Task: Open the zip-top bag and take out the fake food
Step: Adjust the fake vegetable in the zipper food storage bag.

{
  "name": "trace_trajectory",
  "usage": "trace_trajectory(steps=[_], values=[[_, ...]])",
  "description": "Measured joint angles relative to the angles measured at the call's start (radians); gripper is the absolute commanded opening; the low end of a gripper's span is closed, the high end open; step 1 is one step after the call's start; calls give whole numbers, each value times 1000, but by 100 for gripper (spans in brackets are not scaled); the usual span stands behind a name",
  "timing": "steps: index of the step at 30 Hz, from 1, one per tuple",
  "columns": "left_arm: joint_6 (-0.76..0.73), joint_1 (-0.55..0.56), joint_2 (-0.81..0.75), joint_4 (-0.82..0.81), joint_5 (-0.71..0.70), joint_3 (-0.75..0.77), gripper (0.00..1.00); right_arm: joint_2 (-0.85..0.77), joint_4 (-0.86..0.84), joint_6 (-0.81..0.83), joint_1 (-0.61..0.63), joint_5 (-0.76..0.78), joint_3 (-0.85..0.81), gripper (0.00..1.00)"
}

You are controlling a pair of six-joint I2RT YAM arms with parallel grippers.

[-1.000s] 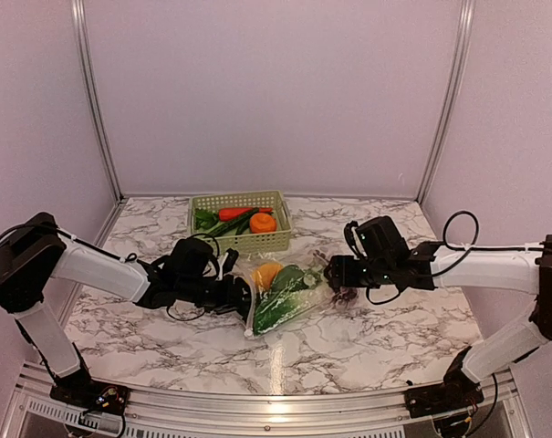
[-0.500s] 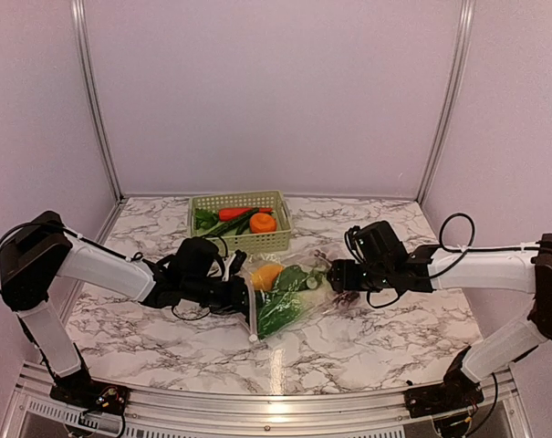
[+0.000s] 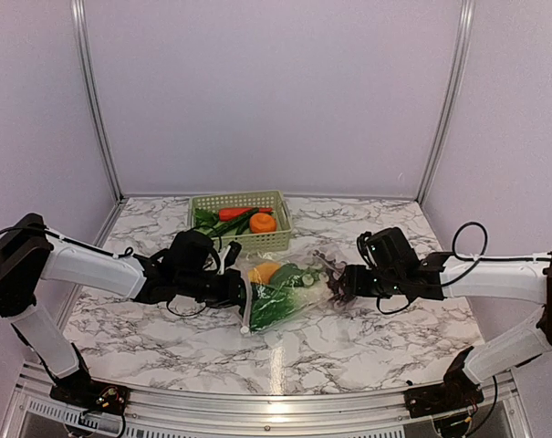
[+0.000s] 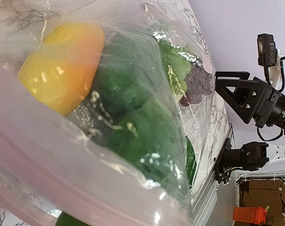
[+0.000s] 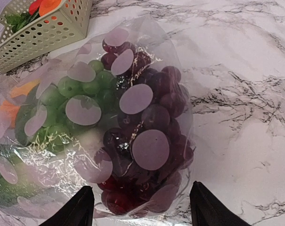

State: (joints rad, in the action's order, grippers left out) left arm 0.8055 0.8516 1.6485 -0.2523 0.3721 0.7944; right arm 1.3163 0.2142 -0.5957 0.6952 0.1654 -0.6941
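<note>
The zip-top bag lies on the marble in the middle, holding fake food: a yellow-orange piece, green leafy pieces and a purple grape bunch at its right end. My left gripper is shut on the bag's left edge by the zip strip. In the left wrist view the bag covers the fingers. My right gripper is open. Its fingertips stand either side of the bag's grape end, not pressing it.
A pale green lattice basket stands behind the bag with orange, red and green pieces in it; its corner shows as basket in the right wrist view. Metal frame posts rise at the back corners. The table's front rail runs along the near edge.
My left gripper closed on the bag's zip edge and the bag shifted a little. My right gripper slid slightly right and nearer, and its jaws narrowed a bit.
</note>
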Motion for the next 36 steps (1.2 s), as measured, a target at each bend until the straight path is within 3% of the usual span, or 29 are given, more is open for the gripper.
trace_trajectory(steps=[9, 24, 36], values=[[-19, 6, -1, 31, -15, 11, 0, 39, -77, -6, -1, -53, 5, 54], [-37, 6, -16, 76, -36, 24, 0, 48, -85, -27, -5, -39, 5, 1], [-74, 16, -123, 115, -138, 24, 0, 47, -80, -28, -5, -24, 5, 0]])
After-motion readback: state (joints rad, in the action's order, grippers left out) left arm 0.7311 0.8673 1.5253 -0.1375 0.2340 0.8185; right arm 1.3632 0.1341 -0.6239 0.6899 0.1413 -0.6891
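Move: The left hand, already shut at the bag's mouth, has the leafy vegetable's middle about 8 cm right and 4 below; the yellow fruit is 6 right, 7 ahead, and the green pepper 11 right, 7 ahead, both a bit lower. From the open right hand, the red grapes' middle lies about 4 cm ahead, 2 left and 4 below, with the green grapes 8 left, 4 ahead, similarly low. Right fingers shut on the bag over the red grapes; the left hand, still shut, then rises about 4 cm. ##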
